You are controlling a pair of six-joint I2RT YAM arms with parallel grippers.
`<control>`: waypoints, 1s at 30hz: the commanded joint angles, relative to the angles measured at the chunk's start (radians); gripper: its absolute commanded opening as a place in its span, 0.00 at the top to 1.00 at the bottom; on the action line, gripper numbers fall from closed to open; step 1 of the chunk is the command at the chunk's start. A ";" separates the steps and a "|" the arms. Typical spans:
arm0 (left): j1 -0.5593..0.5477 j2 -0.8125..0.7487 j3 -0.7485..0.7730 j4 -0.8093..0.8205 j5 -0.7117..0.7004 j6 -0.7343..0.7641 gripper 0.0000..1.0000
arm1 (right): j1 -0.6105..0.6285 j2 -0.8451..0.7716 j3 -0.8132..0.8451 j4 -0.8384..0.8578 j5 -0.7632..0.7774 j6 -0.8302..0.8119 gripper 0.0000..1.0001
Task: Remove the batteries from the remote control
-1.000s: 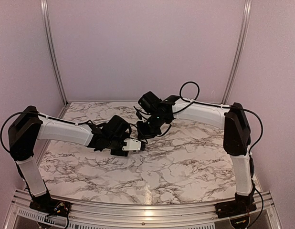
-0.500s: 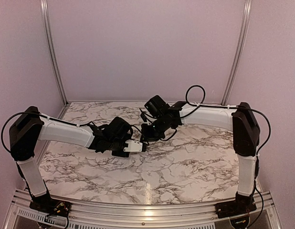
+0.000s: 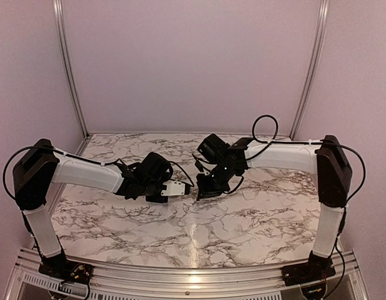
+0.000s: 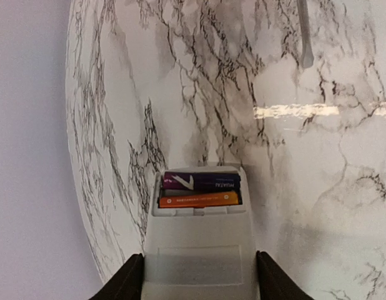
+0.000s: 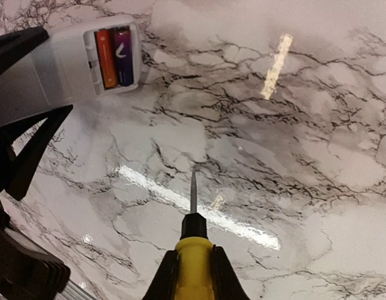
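My left gripper point(image 4: 199, 257) is shut on the remote control point(image 4: 199, 250), a flat white bar held by its long sides just above the table. Its bay at the far end lies uncovered with two batteries side by side, one purple point(image 4: 201, 182) and one orange point(image 4: 198, 199). The top view shows the remote control point(image 3: 175, 189) sticking out rightward from the left gripper point(image 3: 160, 191). My right gripper point(image 5: 193, 253) is shut on a yellow screwdriver point(image 5: 193, 275) with a black collar. Its metal tip point(image 5: 193, 187) points at bare table, a short way from the batteries point(image 5: 113, 56). From above, the right gripper point(image 3: 204, 189) hangs just right of the remote.
The table point(image 3: 255, 219) is marble-patterned, with metal rails along its near edge and pale walls round the other sides. The screwdriver's shaft point(image 4: 303, 37) also crosses the upper right of the left wrist view.
The right arm has swung right and toward the near edge, drawing the screwdriver away from the remote's end. The left arm and the remote have barely shifted.
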 commanded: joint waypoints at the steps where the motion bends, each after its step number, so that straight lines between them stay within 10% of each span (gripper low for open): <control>1: 0.018 -0.021 -0.021 0.013 -0.056 -0.023 1.00 | -0.017 -0.010 -0.066 -0.184 0.117 -0.027 1.00; 30: 0.018 -0.184 -0.080 -0.105 0.363 -0.127 1.00 | -0.080 -0.161 0.191 -0.194 -0.181 -0.366 1.00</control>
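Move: The batteries in the remote's open compartment are about 10 cm to the right hand's left, 4 cm ahead and 5 cm below. That hand holds the yellow screwdriver, whose tip is roughly 7 cm below it, 3 cm left and 1 cm ahead, already clear of the remote. The loose cover lies some 15 cm right, 3 cm ahead and 9 cm below. From the left hand, which grips the remote, the batteries sit about 4 cm ahead, 3 cm right and 5 cm below. Rightwards first, nearly level for about 5 cm, then steeply up some 11 cm while easing back left, the right hand carries the screwdriver away from the battery compartment, tilting slightly. The left hand keeps its grip on the remote, shifts a little left, then draws back about 4 cm and rises slightly, rolling and tipping the remote. ##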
